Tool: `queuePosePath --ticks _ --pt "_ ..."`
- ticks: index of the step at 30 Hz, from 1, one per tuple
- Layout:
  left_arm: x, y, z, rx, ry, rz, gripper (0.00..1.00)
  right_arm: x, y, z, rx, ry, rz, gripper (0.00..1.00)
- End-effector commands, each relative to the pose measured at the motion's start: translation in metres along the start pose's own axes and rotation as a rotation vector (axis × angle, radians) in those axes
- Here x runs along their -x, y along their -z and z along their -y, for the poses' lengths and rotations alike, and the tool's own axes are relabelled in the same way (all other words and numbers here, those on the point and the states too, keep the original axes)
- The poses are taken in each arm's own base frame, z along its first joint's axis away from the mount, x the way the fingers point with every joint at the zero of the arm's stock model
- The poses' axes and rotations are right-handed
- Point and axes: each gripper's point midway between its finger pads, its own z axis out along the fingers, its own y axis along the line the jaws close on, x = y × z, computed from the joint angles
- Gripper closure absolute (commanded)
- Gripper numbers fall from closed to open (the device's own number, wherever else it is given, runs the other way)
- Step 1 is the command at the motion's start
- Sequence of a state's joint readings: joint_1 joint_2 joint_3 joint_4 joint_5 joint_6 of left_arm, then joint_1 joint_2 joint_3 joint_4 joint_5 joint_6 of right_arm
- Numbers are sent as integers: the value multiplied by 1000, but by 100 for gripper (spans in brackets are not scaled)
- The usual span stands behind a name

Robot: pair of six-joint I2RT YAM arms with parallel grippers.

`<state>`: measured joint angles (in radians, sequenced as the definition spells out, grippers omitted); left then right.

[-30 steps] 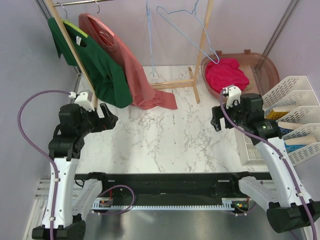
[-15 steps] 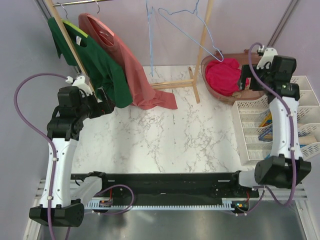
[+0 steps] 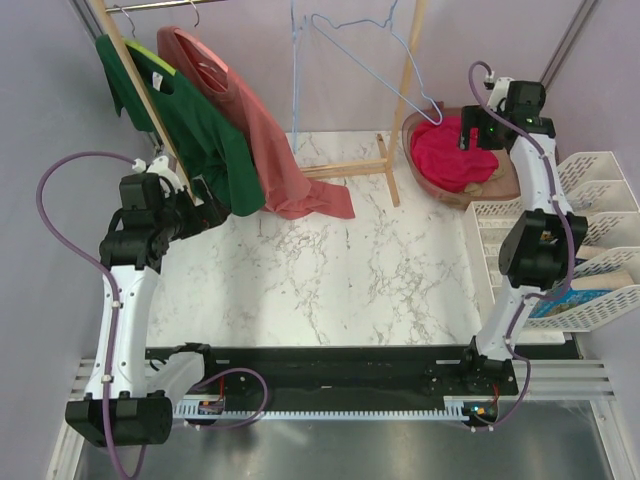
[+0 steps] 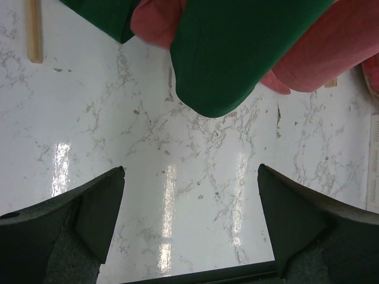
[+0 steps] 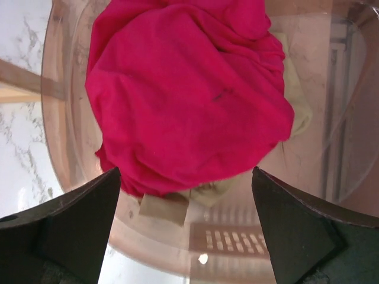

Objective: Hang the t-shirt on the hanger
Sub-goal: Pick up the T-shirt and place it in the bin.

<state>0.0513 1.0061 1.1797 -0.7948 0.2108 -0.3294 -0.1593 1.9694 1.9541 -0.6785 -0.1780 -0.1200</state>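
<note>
The crimson t-shirt lies crumpled in a translucent pink basket at the back right; in the right wrist view the t-shirt fills the upper part. My right gripper hovers above the basket, open, with nothing between its fingers. The pale-blue wire hanger hangs from the wooden rack at the back, its lower corner close to the basket. My left gripper is open above the marble at the left, just below the hanging dark green shirt. In the left wrist view only bare table lies between its jaws.
A dark green shirt and a salmon-pink shirt hang on the wooden rack at the back left. A beige cloth lies under the t-shirt in the basket. White slotted trays stand along the right edge.
My right arm has swung up and back from the table's right side to above the basket. The left gripper has shifted slightly back towards the green shirt. Both stay open.
</note>
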Motion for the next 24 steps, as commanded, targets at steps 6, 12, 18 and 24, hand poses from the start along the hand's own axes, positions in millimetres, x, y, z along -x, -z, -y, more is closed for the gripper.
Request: queuePosePath --ticks 6,12,18,24 --pt "8 -5 -2 -1 21 47 1 9 -87 2 -67 27 39 2" --pt "5 -8 -3 -1 0 36 1 -13 -125 5 -95 37 7 2" --pt "3 -10 -6 9 7 30 1 -7 -122 16 -145 43 15 29" --pt "12 -6 2 -18 3 42 1 41 -81 23 -158 23 111 100"
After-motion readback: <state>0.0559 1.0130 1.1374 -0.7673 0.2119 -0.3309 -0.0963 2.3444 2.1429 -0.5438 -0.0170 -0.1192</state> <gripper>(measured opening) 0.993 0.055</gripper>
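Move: The t-shirt lies crumpled in the bin about 11 cm ahead of the open right hand and some 14 cm below it, nearly in line sideways. The bin's middle is roughly 7 cm to the right of the t-shirt. The wooden rack foot stands about 17 cm left of the t-shirt and 2 cm nearer. From the left hand the t-shirt is roughly 57 cm to the right and 33 cm ahead, lower by 18 cm. Pinches the t-shirt's near half between the right hand's fingertips, which start wide open and shut almost fully at the bottom of the reach. To get there the right hand sinks about 13 cm into the bin while pushing some 7 cm forward, forward first and then mostly down, fingers tipping slightly steeper; as they close it starts back up, by about 2 cm. ##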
